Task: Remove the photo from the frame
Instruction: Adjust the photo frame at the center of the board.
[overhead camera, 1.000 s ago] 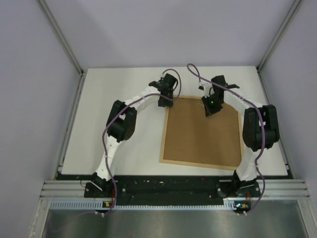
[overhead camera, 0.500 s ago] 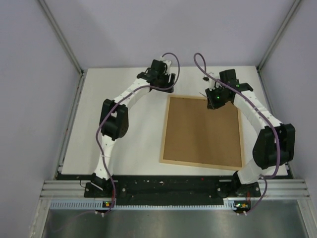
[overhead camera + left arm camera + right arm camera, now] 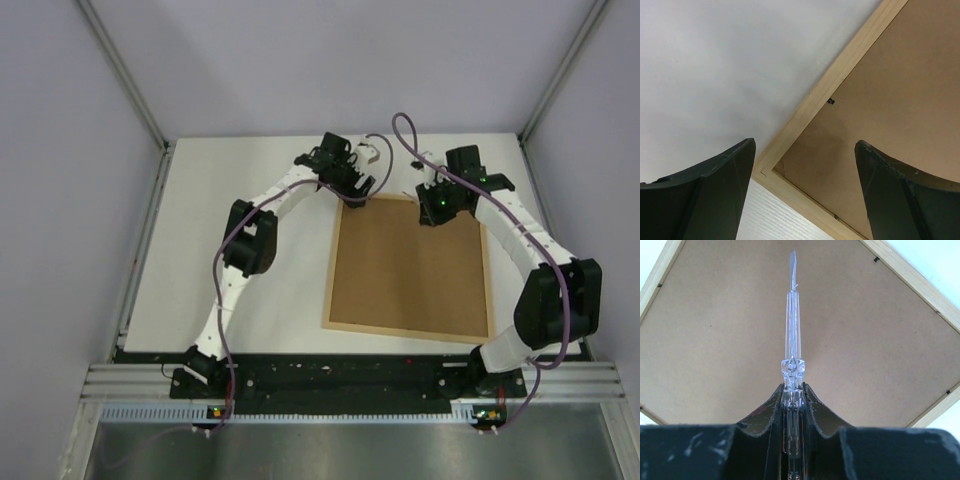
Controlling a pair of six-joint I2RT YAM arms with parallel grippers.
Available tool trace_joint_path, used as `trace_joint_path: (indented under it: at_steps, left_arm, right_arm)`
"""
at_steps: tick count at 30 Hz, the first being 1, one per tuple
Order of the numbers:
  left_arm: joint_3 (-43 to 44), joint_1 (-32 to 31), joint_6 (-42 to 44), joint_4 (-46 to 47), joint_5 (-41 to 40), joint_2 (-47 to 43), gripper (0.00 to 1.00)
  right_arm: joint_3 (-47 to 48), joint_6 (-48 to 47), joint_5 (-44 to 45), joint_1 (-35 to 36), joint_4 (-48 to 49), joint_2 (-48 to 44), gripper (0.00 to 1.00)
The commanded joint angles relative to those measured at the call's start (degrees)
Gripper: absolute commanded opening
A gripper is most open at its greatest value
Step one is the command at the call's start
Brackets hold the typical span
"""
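Note:
The frame (image 3: pixel 404 331) lies face down on the white table, its brown fibreboard back (image 3: pixel 410 265) facing up inside the light-wood rim (image 3: pixel 840 75). The photo is hidden beneath that back. My left gripper (image 3: pixel 358 196) hovers over the frame's far left corner, open, with nothing between its dark fingers (image 3: pixel 705 190). A small black clip (image 3: pixel 830 101) sits on the rim's inner edge just ahead of it. My right gripper (image 3: pixel 792 387) is shut on a clear plastic tool (image 3: pixel 793 315) with a flat tip. The tool points over the back (image 3: pixel 715 340) near the far edge (image 3: pixel 432 212).
More small black clips (image 3: pixel 875 260) dot the rim's inner edge. White table (image 3: pixel 210 274) extends left of the frame. Grey walls with metal posts enclose the table on three sides. A black rail (image 3: pixel 340 375) carrying the arm bases runs along the near edge.
My left gripper has opened wide and swung right, over the frame's far left corner. My right arm rose near the frame's far edge, still gripping the tool.

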Motion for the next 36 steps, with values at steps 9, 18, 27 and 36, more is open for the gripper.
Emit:
trace_joint_path:
  at_steps: [9,18,27,36]
  left_arm:
    - [2.3,-2.8,13.9,1.7,-10.7,2.4,0.86]
    - [2.5,-2.9,16.2,1.4,-9.5,3.1,0.78]
    - [3.2,-2.7,19.0,-4.0,-3.7,3.0,0.24]
    - [5.9,-2.8,22.9,-11.2,-3.4,4.9,0.25]
  right_arm:
    - [-0.8,-0.7,-3.2,-0.7,1.8,-6.0,0.00]
    - [-0.9,-0.5,-3.9,-0.7,1.8,-6.6,0.00]
    - [-0.7,-0.4,-4.2,-0.7,1.8,-7.1,0.00]
    - [-0.6,-0.2,-4.4,-0.7,1.8,-7.7,0.00]
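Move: Just under the open left fingers, some 2 cm down and 1 cm to the right, lies the photo frame's far rail at its left end. The frame's far left corner is about 2 cm to the left of that hand and 1 cm ahead; a black tab on the rail sits about 7 cm to its right, level with it. The brown backing's middle lies roughly 15 cm right and 18 cm back. From the right hand the rail end is about 16 cm ahead, 15 cm left and 10 cm below. Settling about 1.5 cm down over the far rail, the left hand rolls its wrist some 20 degrees clockwise to bring the fingers astride the wood, then closes them from wide open to pinch the rail near the corner, one finger outside and one inside. Meanwhile the right hand, still holding the clear tool, rises straight off the backing a further 2.5 cm and stays clear. ##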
